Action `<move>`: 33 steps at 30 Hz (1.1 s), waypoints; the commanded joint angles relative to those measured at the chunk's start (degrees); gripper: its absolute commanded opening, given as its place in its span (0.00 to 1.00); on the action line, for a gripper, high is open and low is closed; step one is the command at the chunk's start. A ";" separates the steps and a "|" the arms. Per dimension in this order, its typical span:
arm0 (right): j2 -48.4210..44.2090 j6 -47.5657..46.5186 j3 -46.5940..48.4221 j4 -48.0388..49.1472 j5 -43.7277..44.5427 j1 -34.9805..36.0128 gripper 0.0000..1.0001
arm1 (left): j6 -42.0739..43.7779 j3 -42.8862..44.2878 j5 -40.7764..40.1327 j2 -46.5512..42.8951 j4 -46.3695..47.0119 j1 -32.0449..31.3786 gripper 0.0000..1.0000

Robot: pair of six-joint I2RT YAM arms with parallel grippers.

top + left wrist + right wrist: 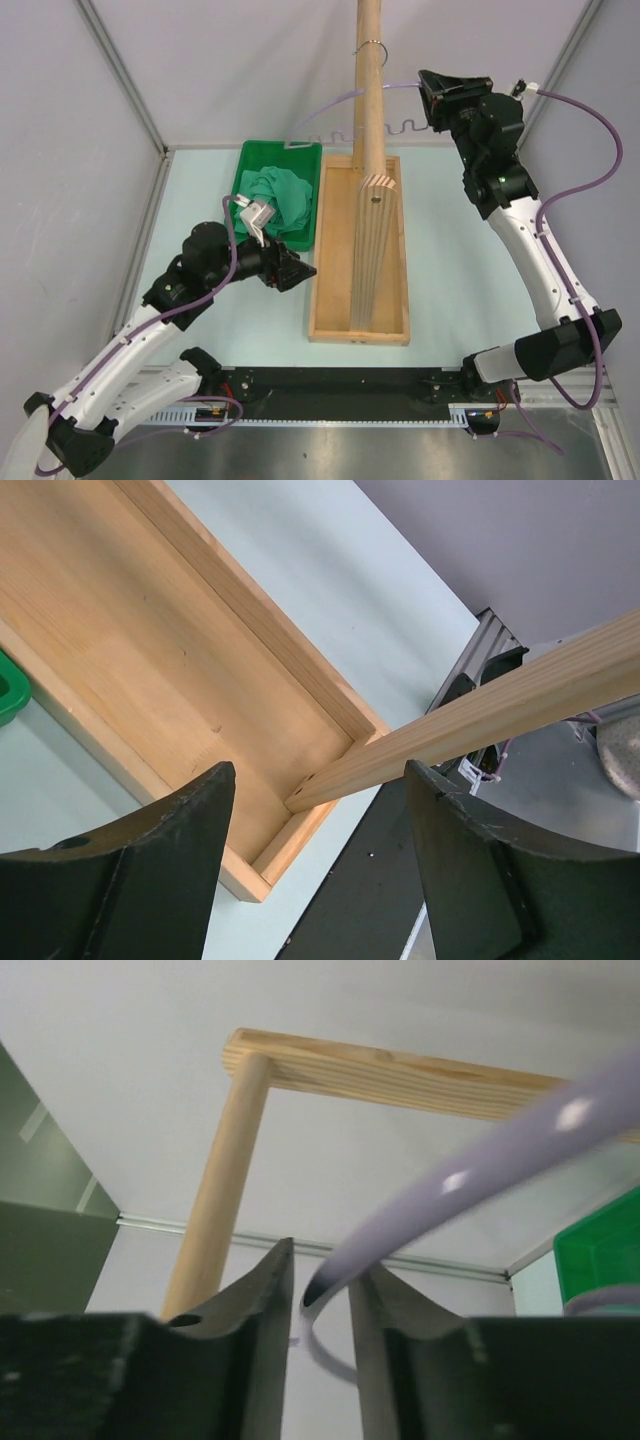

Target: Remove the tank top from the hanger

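The teal tank top (281, 194) lies crumpled in the green tray (249, 166), off the hanger. The lavender hanger (405, 87) hangs bare by its metal hook (371, 46) on the wooden pole (369, 100). My right gripper (431, 97) is at the hanger's right end. In the right wrist view the hanger's tip (480, 1165) sits between the fingers of the right gripper (322, 1260); the jaws stand slightly apart, with a gap on the left side. My left gripper (296, 270) hovers beside the tray, open. The left wrist view shows the left gripper (320, 780) with nothing between its fingers.
The pole stands on a long wooden box tray (330, 300) in the middle of the table. The left wrist view shows that box's corner (262, 865) and a wooden brace (480, 720). Grey walls enclose the table at the back and both sides.
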 commanded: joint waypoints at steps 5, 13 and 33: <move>-7.44 -5.65 -6.42 -2.55 -4.77 -2.75 0.57 | -0.31 2.42 0.43 1.17 1.60 -0.28 0.73; -18.16 -14.08 -15.49 -7.74 -12.94 -5.47 0.84 | -1.18 2.77 0.44 3.37 4.15 -0.90 0.73; -50.06 -34.25 -63.20 -1.44 -37.64 -6.71 1.00 | -9.95 -14.97 -1.76 3.47 29.35 -3.54 0.75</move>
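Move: My right hand still has the right end of the hanger between its already loosening fingers. The hanger's middle is about 13 cm to its left and 3 cm back, slightly higher, and the rail carrying the hook is some 11 cm left and 6 cm up. The front post stands roughly 28 cm back, 11 cm left, its middle 24 cm lower. From my empty left hand, the hanger's middle lies about 22 cm ahead, 12 cm right and 26 cm above. I open my right fingers wide and let go of the hanger's end, dipping a few centimetres, then draw back and sink ever more steeply, about 25 cm down and 19 cm back, to beside the front post. On the way the hand rolls left side down and turns counter-clockwise. My left hand, open and empty, eases right and down a few centimetres. ##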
